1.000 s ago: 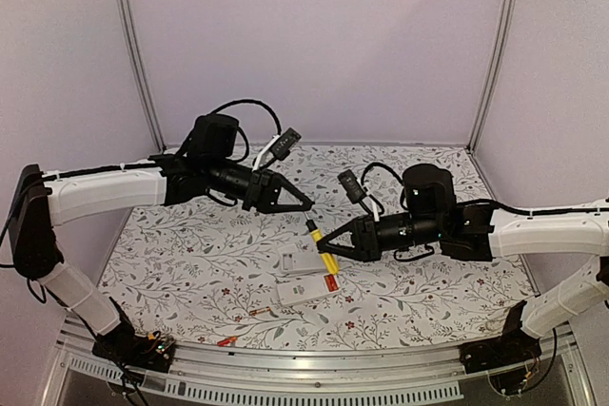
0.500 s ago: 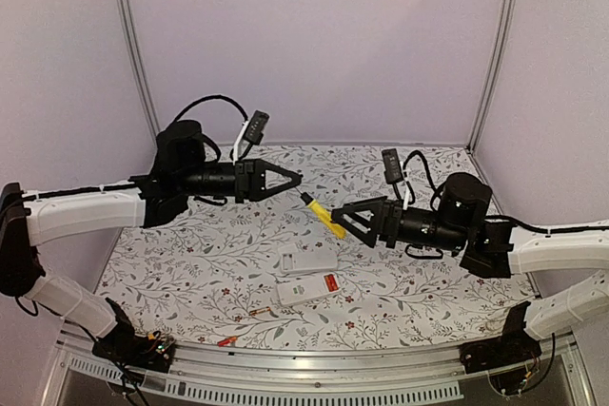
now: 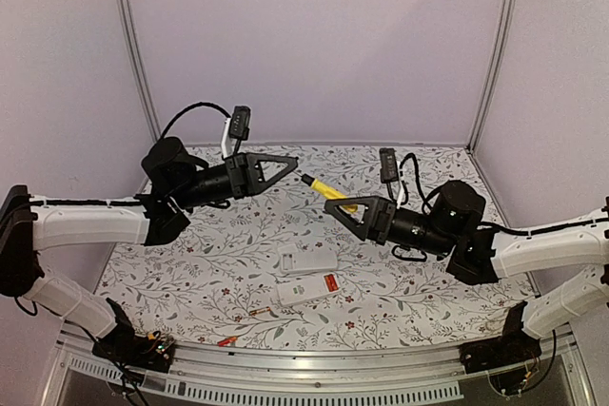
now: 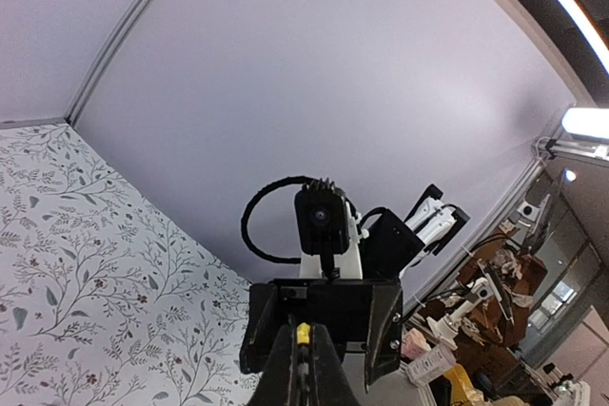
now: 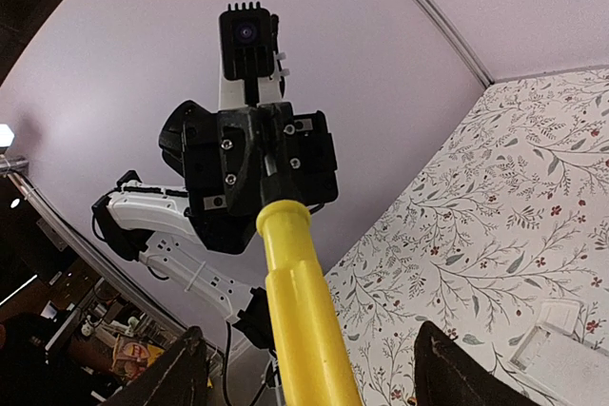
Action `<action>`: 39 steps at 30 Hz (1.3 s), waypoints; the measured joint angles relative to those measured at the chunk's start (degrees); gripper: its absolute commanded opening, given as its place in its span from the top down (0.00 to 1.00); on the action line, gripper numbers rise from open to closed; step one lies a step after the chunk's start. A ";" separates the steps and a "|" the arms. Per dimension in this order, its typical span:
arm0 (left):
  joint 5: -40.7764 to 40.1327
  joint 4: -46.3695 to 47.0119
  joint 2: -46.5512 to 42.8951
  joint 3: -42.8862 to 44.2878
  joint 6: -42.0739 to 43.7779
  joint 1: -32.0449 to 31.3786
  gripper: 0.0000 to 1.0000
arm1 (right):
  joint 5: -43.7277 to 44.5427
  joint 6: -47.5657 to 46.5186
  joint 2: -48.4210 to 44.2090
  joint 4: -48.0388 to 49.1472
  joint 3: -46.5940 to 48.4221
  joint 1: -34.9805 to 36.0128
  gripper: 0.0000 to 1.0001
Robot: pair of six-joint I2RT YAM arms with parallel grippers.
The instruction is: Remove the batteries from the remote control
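The white remote control [image 3: 303, 292] lies on the floral table with a red-orange patch [image 3: 330, 282] at its right end. Its white cover [image 3: 309, 261] lies just behind it. One small red-orange battery [image 3: 259, 312] rests in front of the remote, and another [image 3: 225, 340] lies by the near rail. My left gripper [image 3: 288, 163] [image 4: 303, 332] is raised and shut. My right gripper [image 3: 344, 218] [image 5: 309, 330] faces it with its jaws wide open. The yellow-handled screwdriver [image 3: 331, 192] [image 5: 295, 301] lies between the right fingers, with its tip just short of the left fingertips.
Purple walls close in the back and both sides, with metal posts [image 3: 133, 45] at the corners. A metal rail [image 3: 314, 368] runs along the near table edge. The remote's white parts [image 5: 561, 330] show at the lower right of the right wrist view.
Both arms have lifted and pulled back from the remote. The right jaws, shut on the screwdriver a second ago, now stand open. The screwdriver rose with the right gripper.
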 measured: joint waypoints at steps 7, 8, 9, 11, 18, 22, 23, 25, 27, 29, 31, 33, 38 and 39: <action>-0.35 1.29 0.26 -0.66 -1.18 -0.96 1.00 | 0.90 1.53 1.27 4.94 0.04 0.24 0.52; -0.35 1.29 0.42 -0.68 -1.31 -1.07 1.00 | 0.92 1.42 1.40 5.29 0.09 0.24 0.55; -0.35 1.29 0.52 -0.68 -1.42 -1.16 1.00 | 1.01 1.60 1.60 5.75 0.09 0.24 0.59; -0.33 1.31 0.68 -0.76 -1.46 -1.29 1.00 | 1.09 1.27 1.81 6.14 0.13 0.24 0.69; -0.28 1.77 0.68 -1.01 -2.36 -1.27 0.77 | 1.18 1.25 2.32 7.32 0.61 0.24 0.97; -2.10 -1.62 -0.55 -1.75 -0.28 -1.42 0.31 | 2.71 1.20 2.19 5.81 0.59 0.24 1.00; -2.84 -3.32 -1.16 -2.14 0.46 -1.42 0.29 | 3.37 1.16 1.92 4.52 0.59 0.22 1.00; -4.83 -8.52 -2.78 -2.89 2.12 -1.51 0.27 | 4.81 0.87 0.90 0.74 0.50 0.00 1.00; -7.67 -16.06 -3.93 -3.13 4.59 -1.70 0.27 | 6.16 0.24 -0.81 -4.20 0.24 -0.74 1.00; -9.81 -20.65 -3.98 -3.17 6.43 -2.21 0.22 | 7.28 -0.22 -2.51 -8.39 -0.46 -1.84 1.00; -13.62 -27.63 -3.15 -3.32 9.35 -3.78 0.18 | 8.31 -0.63 -4.35 -12.74 -1.60 -3.41 1.00; -17.77 -33.42 -1.55 -3.34 11.91 -6.32 0.15 | 9.03 -1.09 -5.79 -16.52 -2.56 -4.74 1.00; -27.93 -46.99 4.11 -3.30 17.81 -13.77 0.13 | 11.85 -1.49 -8.79 -22.25 -4.13 -5.57 1.00; -29.66 -49.03 5.38 -3.26 18.86 -14.67 0.13 | 12.37 -1.46 -9.40 -22.71 -4.57 -5.57 1.00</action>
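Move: The screwdriver's yellow handle lies between the right hand's open fingers, its middle about 2 cm left and 1 cm ahead and above; the left hand already grips the blade end. For the left hand, the battery remote lies about 31 cm below, 3 cm right and 2 cm nearer. The empty remote is about 8 cm beyond that remote; the orange battery is some 11 cm left and 6 cm nearer than the battery remote. The screwdriver handle is pinched by the closing right fingers, with the left still holding the blade; then the left fingers open wide and let go. The left hand drops about 25 cm, easing slightly back, towards the battery remote, its fingers swinging down some 55 degrees. The right hand carries the screwdriver away, down and right about 7 cm each, and somewhat forward. ##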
